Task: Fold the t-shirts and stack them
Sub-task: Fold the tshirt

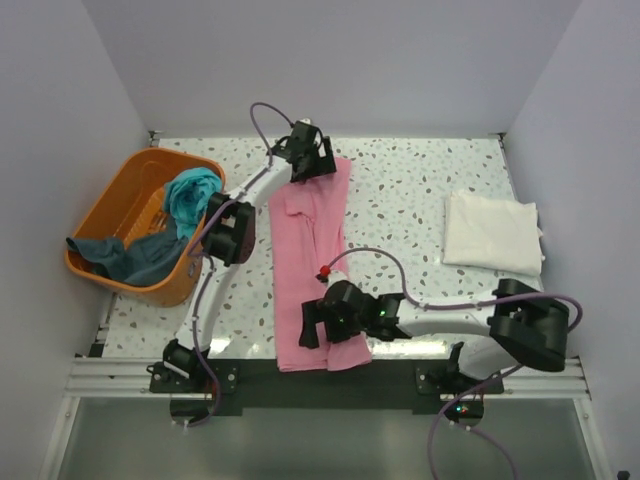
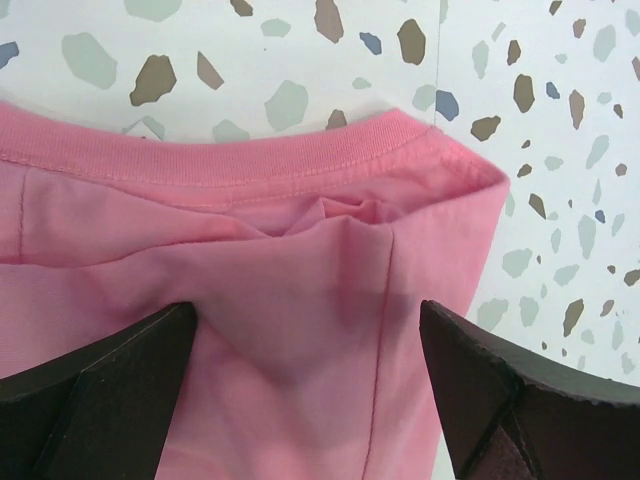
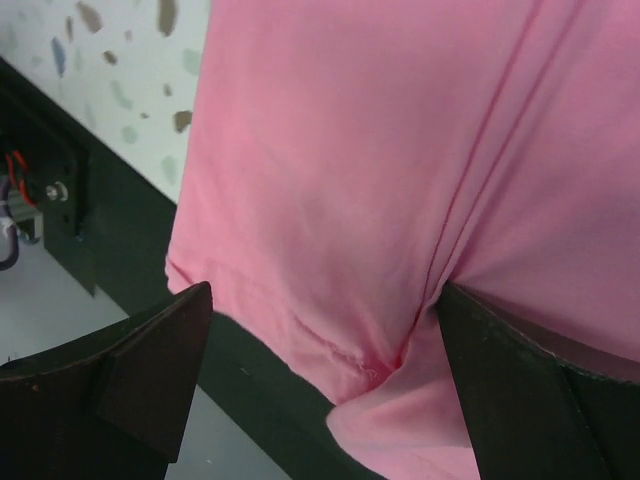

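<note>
The pink t-shirt lies as a long folded strip down the middle of the table, its hem hanging over the near edge. My left gripper is open over its far collar end, jaws apart with cloth between them. My right gripper is open over the near hem, one finger pressing a fold. The cream-white t-shirt lies folded at the right. The teal t-shirt and the dark slate-blue t-shirt are in the basket.
The orange plastic basket stands at the left of the table. Grey walls close the back and sides. The black rail with the arm bases runs along the near edge.
</note>
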You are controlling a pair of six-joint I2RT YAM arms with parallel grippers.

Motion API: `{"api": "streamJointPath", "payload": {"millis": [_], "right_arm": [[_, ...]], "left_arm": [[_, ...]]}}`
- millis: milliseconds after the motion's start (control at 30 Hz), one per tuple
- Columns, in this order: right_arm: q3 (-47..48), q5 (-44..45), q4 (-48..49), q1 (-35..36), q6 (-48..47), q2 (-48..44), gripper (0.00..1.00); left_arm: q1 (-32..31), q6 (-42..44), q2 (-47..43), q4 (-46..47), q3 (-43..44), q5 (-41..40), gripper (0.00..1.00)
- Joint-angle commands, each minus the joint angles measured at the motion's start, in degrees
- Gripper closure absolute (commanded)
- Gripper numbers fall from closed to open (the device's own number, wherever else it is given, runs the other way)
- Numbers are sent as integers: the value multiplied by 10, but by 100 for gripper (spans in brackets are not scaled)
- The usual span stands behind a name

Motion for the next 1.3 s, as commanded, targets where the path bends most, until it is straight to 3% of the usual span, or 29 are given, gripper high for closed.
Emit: {"api": "streamJointPath", "payload": {"millis": [0, 200, 400, 533, 667, 867, 1067, 1167, 1200, 1267], "right_arm": [[19, -77, -46, 51, 39, 94, 1], [97, -41, -132, 69, 9, 116, 1], [200, 88, -235, 68, -46, 46, 2], [221, 153, -238, 67, -60, -7, 1], [221, 181, -243, 66, -52, -48, 1], [177, 218, -249, 60, 0, -114, 1], [139, 260, -301, 54, 38, -153, 1], [92, 244, -301, 50, 80, -180, 1], [82, 239, -295, 46, 83, -186, 1], [59, 232, -294, 44, 85, -203, 1]], "left_arm": [[18, 26, 82, -52, 16, 40, 0], [55, 7, 115, -41, 37, 40, 0], [62, -36, 127, -33, 53, 7, 0], [62, -59, 125, -24, 65, 0, 0], [62, -67, 97, -9, 69, 21, 0], [50, -43, -52, -17, 60, 52, 0], [-15, 5, -329, -26, -140, 30, 0], [-50, -11, -480, 24, -350, 1, 0], [-57, -19, -549, 33, -461, 10, 0], [-77, -57, -617, 50, -567, 4, 0]]}}
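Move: The folded pink t-shirt lies lengthwise between the grippers: its middle is about 31 cm back and 2 cm left of the left one, some 18 cm ahead and 1 cm left of the right one, 2 cm below both. From the left gripper, the white cloth stack is roughly 42 cm right and 23 cm back, the orange bin about 43 cm left and 22 cm back. Keep both grippers wide open. Push the pink shirt's far end forward about 5 cm with the left fingers still on the cloth, then lift off steeply and draw back. Sweep the right gripper left about 5 cm at the near end, raise it clear, then carry it right some 10 cm, sinking partway above the near hem. ##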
